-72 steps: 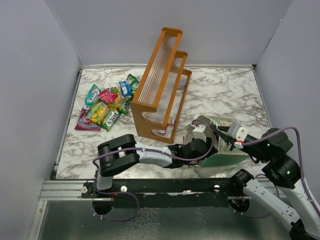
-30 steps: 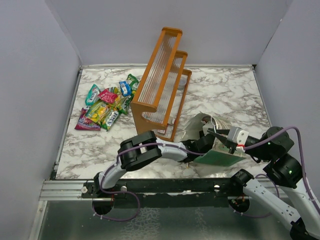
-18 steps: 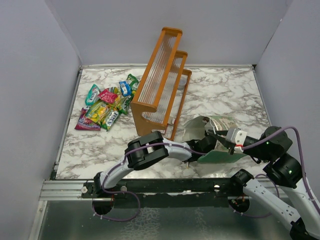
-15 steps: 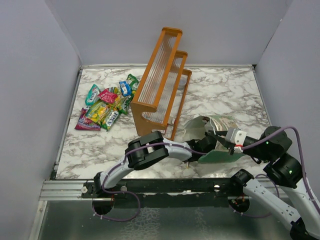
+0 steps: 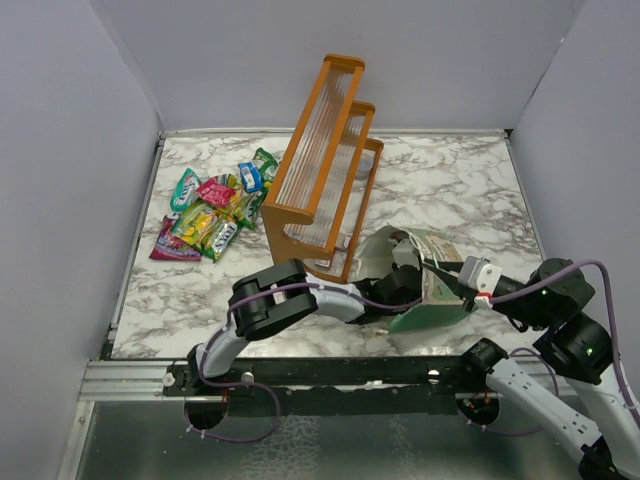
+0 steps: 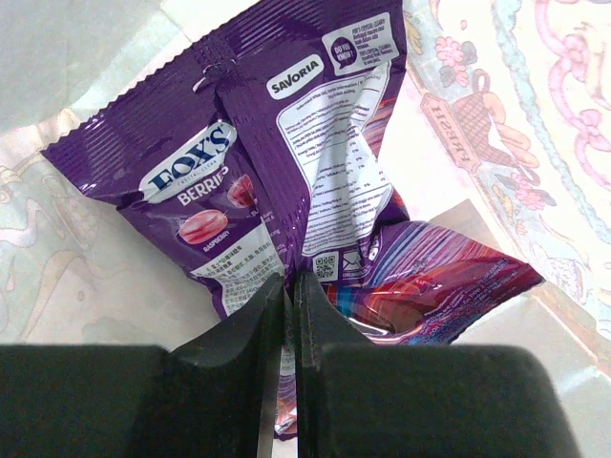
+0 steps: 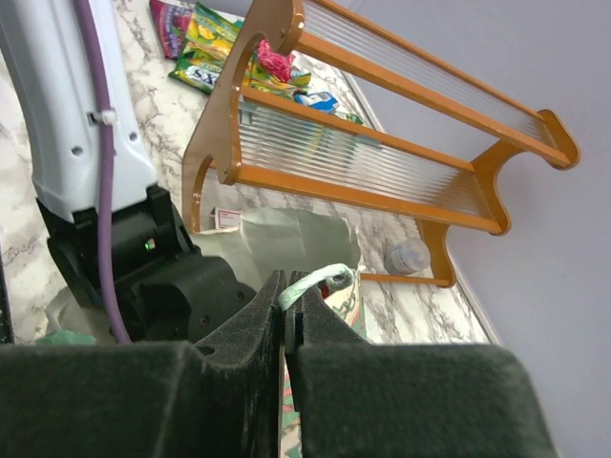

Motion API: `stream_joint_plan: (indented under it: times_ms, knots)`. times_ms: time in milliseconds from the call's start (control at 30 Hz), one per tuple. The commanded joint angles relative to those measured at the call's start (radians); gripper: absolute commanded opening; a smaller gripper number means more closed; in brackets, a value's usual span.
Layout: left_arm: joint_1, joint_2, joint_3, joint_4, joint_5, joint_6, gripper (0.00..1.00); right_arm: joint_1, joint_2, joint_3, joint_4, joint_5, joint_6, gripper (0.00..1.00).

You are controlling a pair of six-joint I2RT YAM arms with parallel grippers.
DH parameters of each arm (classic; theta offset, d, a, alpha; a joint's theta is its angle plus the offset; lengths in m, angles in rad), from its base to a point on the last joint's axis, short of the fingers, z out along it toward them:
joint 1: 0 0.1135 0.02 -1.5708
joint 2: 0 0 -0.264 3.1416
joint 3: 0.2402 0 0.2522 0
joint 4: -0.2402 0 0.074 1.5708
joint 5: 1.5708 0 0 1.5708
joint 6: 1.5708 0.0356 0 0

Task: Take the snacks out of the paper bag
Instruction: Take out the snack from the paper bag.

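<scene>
The mint-green paper bag (image 5: 428,317) lies on its side near the front right of the table, its cream inside (image 5: 374,256) facing left. My left gripper (image 5: 402,281) reaches into its mouth. In the left wrist view it (image 6: 289,279) is shut on the lower edge of a purple berry snack packet (image 6: 239,162) that lies on the bag's inner wall (image 6: 76,286). My right gripper (image 7: 284,279) is shut on the bag's pale cord handle (image 7: 320,281) at the rim, holding the mouth up (image 5: 442,272). Several other snacks (image 5: 210,215) lie in a pile at the left.
The orange wooden slatted rack (image 5: 322,165) stands just behind the bag, close to both wrists. A small clear bottle (image 7: 409,256) lies under the rack's end. Grey walls enclose the marble table (image 5: 450,180) on three sides.
My left jaws have closed on the purple packet inside the bag. The left gripper has moved lower in the bag. The right grip is unchanged.
</scene>
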Motion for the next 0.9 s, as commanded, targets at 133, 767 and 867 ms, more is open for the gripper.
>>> stream_joint_plan:
  times_ms: [133,767,867]
  knots:
    - [-0.002,-0.177,-0.057,-0.055,0.101,0.078,0.09,0.003,-0.031,-0.006,0.031,0.121,0.042,0.02]
    - [-0.011,-0.333,-0.158,-0.205,0.002,0.206,0.06,0.003,-0.095,0.061,-0.053,0.356,0.1,0.02]
    - [-0.016,-0.377,-0.157,-0.21,-0.003,0.242,0.06,0.003,-0.103,0.056,-0.076,0.391,0.099,0.02]
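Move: Deep inside the paper bag, the left fingers already pinch the purple snack pack, its middle about 2 cm ahead, 2 cm to the right and 3 cm below them. Level with that hand, the bag's mouth is roughly 9 cm left and 10 cm up; the wooden rack's middle stands some 24 cm ahead, 25 cm left and 8 cm up. From the right hand, on the handle, the mouth lies about 9 cm ahead, 5 cm left and 15 cm down. Drawing the pinched pack back through the bag towards its mouth, the left hand travels about 6 cm left and 3 cm back, rising about 5 cm and then sinking 2, its left side rolling up some 10 degrees. The right hand keeps its grip on the handle and moves away rightward 5 cm while rising a little, turning clockwise. ##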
